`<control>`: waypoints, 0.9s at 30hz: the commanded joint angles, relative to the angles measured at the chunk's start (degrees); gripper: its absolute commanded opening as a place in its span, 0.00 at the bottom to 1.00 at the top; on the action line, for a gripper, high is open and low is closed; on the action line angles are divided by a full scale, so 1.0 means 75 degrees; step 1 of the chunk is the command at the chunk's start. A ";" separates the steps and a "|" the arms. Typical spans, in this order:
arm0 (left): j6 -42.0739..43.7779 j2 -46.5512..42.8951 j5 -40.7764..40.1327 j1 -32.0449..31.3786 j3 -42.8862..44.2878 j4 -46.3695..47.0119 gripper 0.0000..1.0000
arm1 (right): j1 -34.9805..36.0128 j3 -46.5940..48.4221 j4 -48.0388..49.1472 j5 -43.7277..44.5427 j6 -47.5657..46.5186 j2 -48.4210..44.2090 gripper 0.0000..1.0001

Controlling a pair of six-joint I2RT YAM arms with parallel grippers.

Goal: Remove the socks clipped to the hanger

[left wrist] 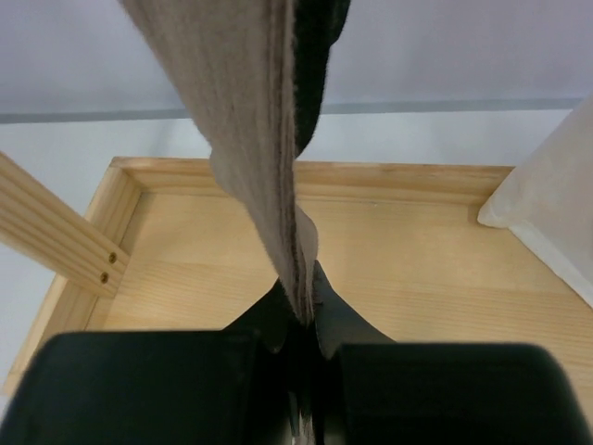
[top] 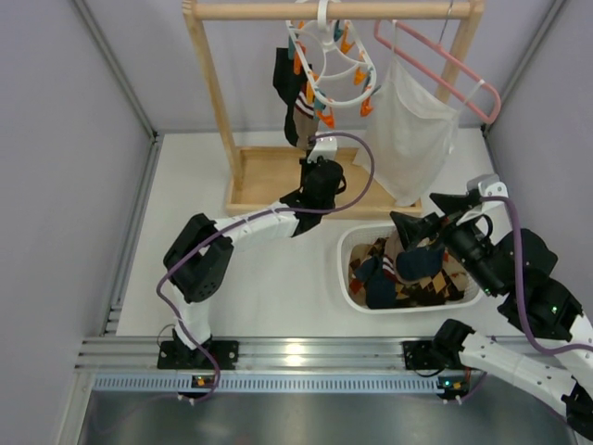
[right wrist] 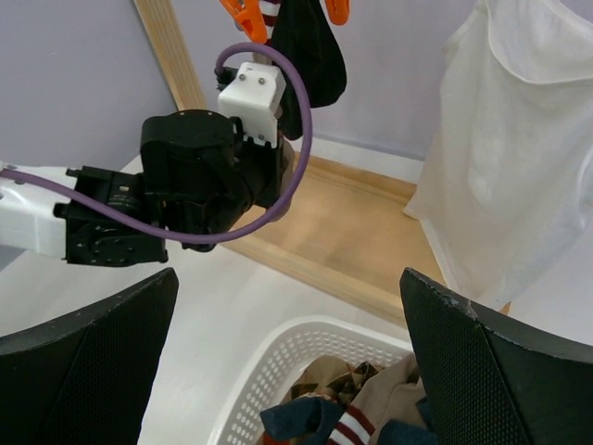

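Observation:
The white ring hanger (top: 335, 57) with orange and teal clips hangs from the wooden rack's top bar. Dark and brown socks (top: 295, 97) hang clipped at its left side. My left gripper (top: 313, 165) reaches up under them and is shut on the lower end of a brown sock (left wrist: 250, 139), with a black sock (left wrist: 315, 56) just behind it. The clipped socks also show in the right wrist view (right wrist: 306, 46). My right gripper (top: 417, 225) is open and empty above the white basket (top: 357, 243), its fingers (right wrist: 88, 357) wide apart.
The wooden rack (top: 211, 83) has a tray base (left wrist: 445, 269). A white mesh bag (top: 408, 134) and a pink wire hanger (top: 445, 65) hang at the right. The basket (right wrist: 269, 371) holds argyle, navy and striped socks (top: 408, 273). Grey walls enclose the table.

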 commanded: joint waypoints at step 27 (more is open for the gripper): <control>0.2708 0.1320 -0.1960 -0.3322 0.2544 0.0401 0.00 | 0.0060 0.3010 -0.0786 -0.0459 0.0138 0.1126 0.99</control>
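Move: Held already by the toe in the left hand's shut fingers, the striped sock still hangs from its clips, its cuff some 20 cm above that hand, 4 cm left and 2 cm ahead. The black sock hangs about 6 cm ahead of it, 4 cm left and 13 cm up, and the basket lies roughly 20 cm back, 20 cm right and 18 cm below. From the empty right hand the cuff is about 29 cm ahead, 18 cm left and 3 cm higher. Keeping the striped sock's toe pinched, the left hand draws it back about 11 cm while rising a little, then swings it on to the right towards the basket, some 15 cm right in all, turning slightly clockwise. The right hand, fingers still wide open, rises about 10 cm, tips its fingers up slightly and eases back. ##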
